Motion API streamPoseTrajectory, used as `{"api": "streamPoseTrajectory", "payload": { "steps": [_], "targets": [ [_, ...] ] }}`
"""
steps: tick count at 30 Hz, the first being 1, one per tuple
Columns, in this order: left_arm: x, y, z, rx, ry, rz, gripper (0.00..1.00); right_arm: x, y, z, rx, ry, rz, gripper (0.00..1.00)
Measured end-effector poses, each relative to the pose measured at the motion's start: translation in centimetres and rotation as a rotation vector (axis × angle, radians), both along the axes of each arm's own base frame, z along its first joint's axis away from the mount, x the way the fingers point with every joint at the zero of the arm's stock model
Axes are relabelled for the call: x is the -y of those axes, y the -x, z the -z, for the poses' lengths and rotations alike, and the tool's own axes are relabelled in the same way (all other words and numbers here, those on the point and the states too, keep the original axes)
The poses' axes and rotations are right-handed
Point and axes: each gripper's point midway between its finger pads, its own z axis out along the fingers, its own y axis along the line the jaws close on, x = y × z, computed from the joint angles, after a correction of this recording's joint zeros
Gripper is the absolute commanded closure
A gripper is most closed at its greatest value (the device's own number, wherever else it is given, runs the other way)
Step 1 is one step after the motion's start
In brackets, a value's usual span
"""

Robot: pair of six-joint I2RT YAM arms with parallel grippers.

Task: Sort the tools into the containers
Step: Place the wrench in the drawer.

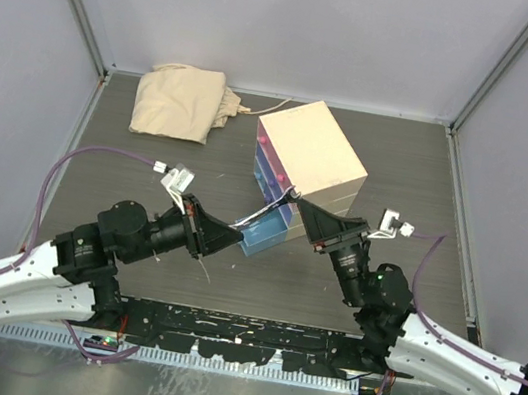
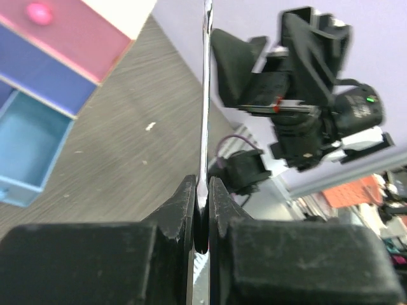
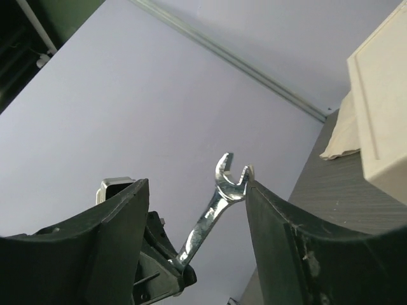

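Note:
A silver spanner (image 1: 267,210) hangs in the air between the two arms, over the pulled-out light-blue drawer (image 1: 263,236). My left gripper (image 1: 237,237) is shut on its lower end; the left wrist view has the shaft (image 2: 205,95) rising edge-on from my pinched jaws (image 2: 202,187). My right gripper (image 1: 301,206) stands open around the spanner's forked head (image 3: 230,178), which rests against one fingertip (image 3: 249,185). The cream chest (image 1: 312,150) holds a pink drawer (image 2: 57,32) and a blue drawer (image 2: 38,76), both pushed in. No other tools are in view.
A folded beige cloth (image 1: 181,101) lies at the back left of the grey table. The chest stands just behind both grippers. Grey walls close in the back and sides. The left arm's purple cable (image 1: 99,155) loops over the left side.

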Motion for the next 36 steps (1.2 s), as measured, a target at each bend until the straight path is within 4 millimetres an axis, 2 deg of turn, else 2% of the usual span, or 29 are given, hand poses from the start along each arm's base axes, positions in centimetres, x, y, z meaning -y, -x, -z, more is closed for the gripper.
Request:
{"api": "streamPoseTrajectory", "payload": {
  "steps": [4,8,12,17,23,27,31,36],
  "targets": [
    [-1.2,-1.1,1.8,-0.013,-0.089,-0.075,1.00,2.4,0.1,0.3,-0.012,0.024,0.072,0.31],
    [-2.6,-1.9,4.9,-0.041,-0.224,-0.140,1.00,4.4,-0.3,1.4,-0.045,0.102,0.151,0.31],
    [-3.6,-1.8,7.7,-0.078,-0.342,-0.154,1.00,4.9,-0.7,3.4,-0.084,0.230,0.194,0.31],
    [-4.1,-1.8,9.4,-0.112,-0.407,-0.166,1.00,5.3,-1.0,5.3,-0.119,0.340,0.225,0.31],
    [-3.3,-3.5,13.6,-0.238,-0.537,-0.190,1.00,5.6,-1.2,6.5,-0.148,0.394,0.241,0.31],
    [-3.5,-5.0,16.5,-0.349,-0.599,-0.201,1.00,5.7,-1.2,6.8,-0.159,0.414,0.243,0.31],
    [-3.4,-5.8,17.4,-0.410,-0.603,-0.193,1.00,5.8,-1.1,7.2,-0.169,0.427,0.244,0.31],
    [-1.8,-6.4,17.0,-0.429,-0.581,-0.145,1.00,6.3,-1.0,7.1,-0.174,0.412,0.254,0.31]
  ]
}}
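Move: From the left gripper, which holds the wrench, the open blue drawer lies about 12 cm ahead, 4 cm right and some 27 cm below. The wrench head is roughly 8 cm ahead, 8 cm right and 3 cm up; the cabinet's middle is about 22 cm ahead, 11 cm right and 21 cm lower. From the open right gripper the drawer is about 5 cm ahead, 5 cm left and 31 cm down. Keep the left fingers shut on the wrench and lower it towards the blue drawer, about 17 cm down, easing left at first and then reaching some 6 cm forward while the fingers tip downward by around 40 degrees. Meanwhile draw the open, empty right gripper off to the right, away from the wrench head, then sink it and tilt its fingers towards level. ##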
